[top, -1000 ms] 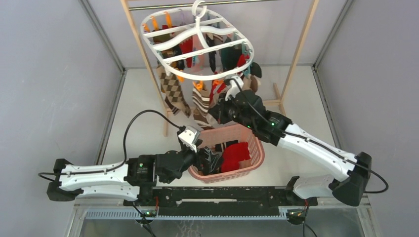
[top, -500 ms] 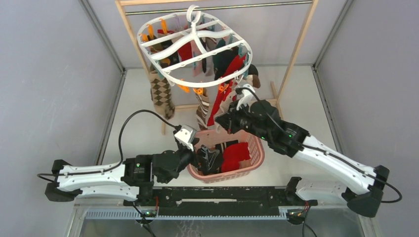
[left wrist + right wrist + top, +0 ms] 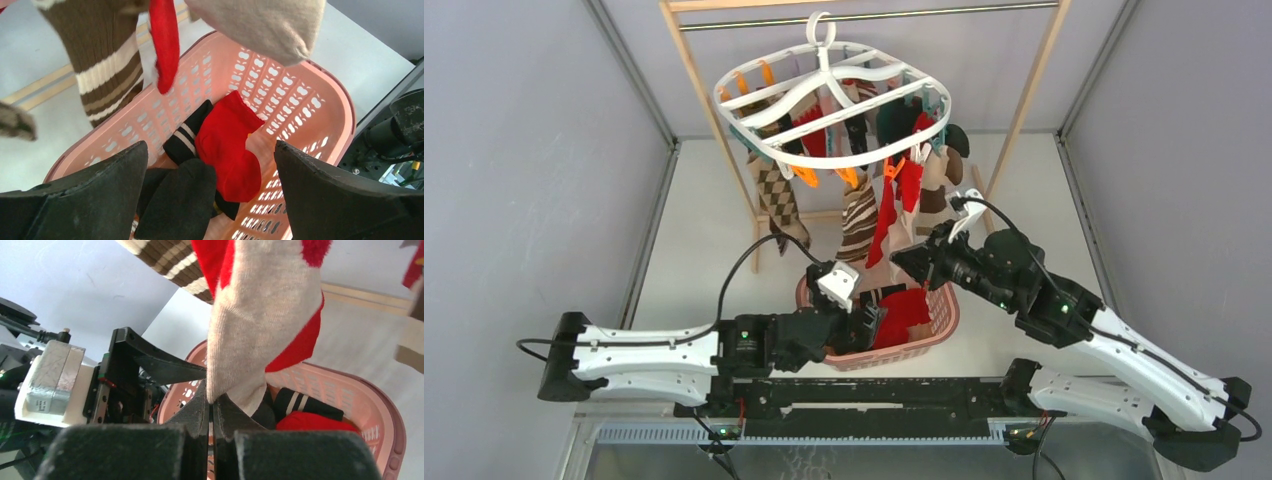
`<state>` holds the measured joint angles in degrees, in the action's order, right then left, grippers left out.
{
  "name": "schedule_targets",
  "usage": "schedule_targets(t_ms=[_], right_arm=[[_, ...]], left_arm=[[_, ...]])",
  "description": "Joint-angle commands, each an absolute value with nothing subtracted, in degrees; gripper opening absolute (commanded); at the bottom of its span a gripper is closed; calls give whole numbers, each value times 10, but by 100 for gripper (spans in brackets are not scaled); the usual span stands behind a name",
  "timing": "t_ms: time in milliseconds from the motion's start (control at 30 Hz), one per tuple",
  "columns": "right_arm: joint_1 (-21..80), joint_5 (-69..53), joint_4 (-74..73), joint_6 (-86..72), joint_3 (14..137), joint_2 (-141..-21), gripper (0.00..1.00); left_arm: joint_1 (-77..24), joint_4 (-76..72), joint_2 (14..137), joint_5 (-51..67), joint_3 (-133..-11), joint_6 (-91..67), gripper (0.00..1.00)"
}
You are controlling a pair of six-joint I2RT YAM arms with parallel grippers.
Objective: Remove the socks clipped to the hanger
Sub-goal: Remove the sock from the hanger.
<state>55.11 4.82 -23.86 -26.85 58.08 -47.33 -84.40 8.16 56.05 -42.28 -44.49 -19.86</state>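
The white oval hanger (image 3: 839, 161) hangs by its hook from a rail, with several socks clipped under it: an argyle one (image 3: 776, 195), a brown striped one (image 3: 859, 215), a red one (image 3: 886, 215). My right gripper (image 3: 902, 262) is shut on the toe of a cream and red sock (image 3: 255, 315), which runs taut up to the hanger's front rim; the pinch shows at the right gripper (image 3: 214, 402). My left gripper (image 3: 210, 150) stands open and low over the basket, holding nothing. A black sock (image 3: 180, 200) lies beneath and between its fingers.
The pink lattice basket (image 3: 942, 312) stands between the arms and holds a red sock (image 3: 230, 145) and a black striped sock (image 3: 185, 137). A wooden-framed rail (image 3: 1024, 110) carries the hanger. Grey walls close in both sides.
The hanger has levelled out. My right arm has drawn back toward the near right, pulling the cream sock taut. My left arm has shifted right over the basket.
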Motion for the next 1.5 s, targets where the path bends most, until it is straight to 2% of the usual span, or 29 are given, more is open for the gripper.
schedule_targets(t_ms=[0,400,800,867,1100,1167,1267,1300,1333,1467], right_arm=[[548,27,-240,-292,569,-441,3],[546,-11,-242,-310,544,-430,2],[551,-37,-222,-322,544,-439,2],[552,-39,-222,-323,544,-439,2],[552,-39,-226,-324,544,-438,2],[553,-40,-227,-324,544,-440,2],[553,-41,-227,-325,545,-442,2],[553,-42,-226,-325,544,-442,2],[553,-42,-227,-325,544,-442,2],[553,-39,-232,-324,545,-440,2]], left_arm=[[-847,-21,573,-427,-486,-140,100],[-847,-175,582,-391,-455,-81,100],[-847,-200,650,-439,-480,-39,99],[-846,-202,661,-445,-484,-34,93],[-846,-191,665,-453,-492,-27,51],[-846,-191,663,-455,-492,-25,45],[-846,-193,656,-453,-489,-22,25],[-845,-195,655,-454,-488,-22,5],[-845,-199,653,-455,-485,-22,1],[-845,-214,640,-445,-469,-24,0]])
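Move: The lower end of the cream sock, still clipped to the hanger, is already pinched in my right fingertips. From my open left hand that end is roughly 5 cm ahead, 5 cm to the right and 7 cm up. The hanging red sock is about 10 cm ahead of my left hand, 1 cm right and 15 cm up; the striped sock, 12 cm ahead, 4 cm left and equally high. The basket sits 6 cm ahead, 2 cm right and 15 cm below. I swing my wide-open left hand right and up about 6 cm towards the cream sock's lower end, tipping the fingers up some 10 degrees, then sink about 3 cm and ease forward beside my right fingertips. There I shut the left fingers, pinching the cloth. My right hand keeps its pinch and first draws back about 3 cm and slightly down. ##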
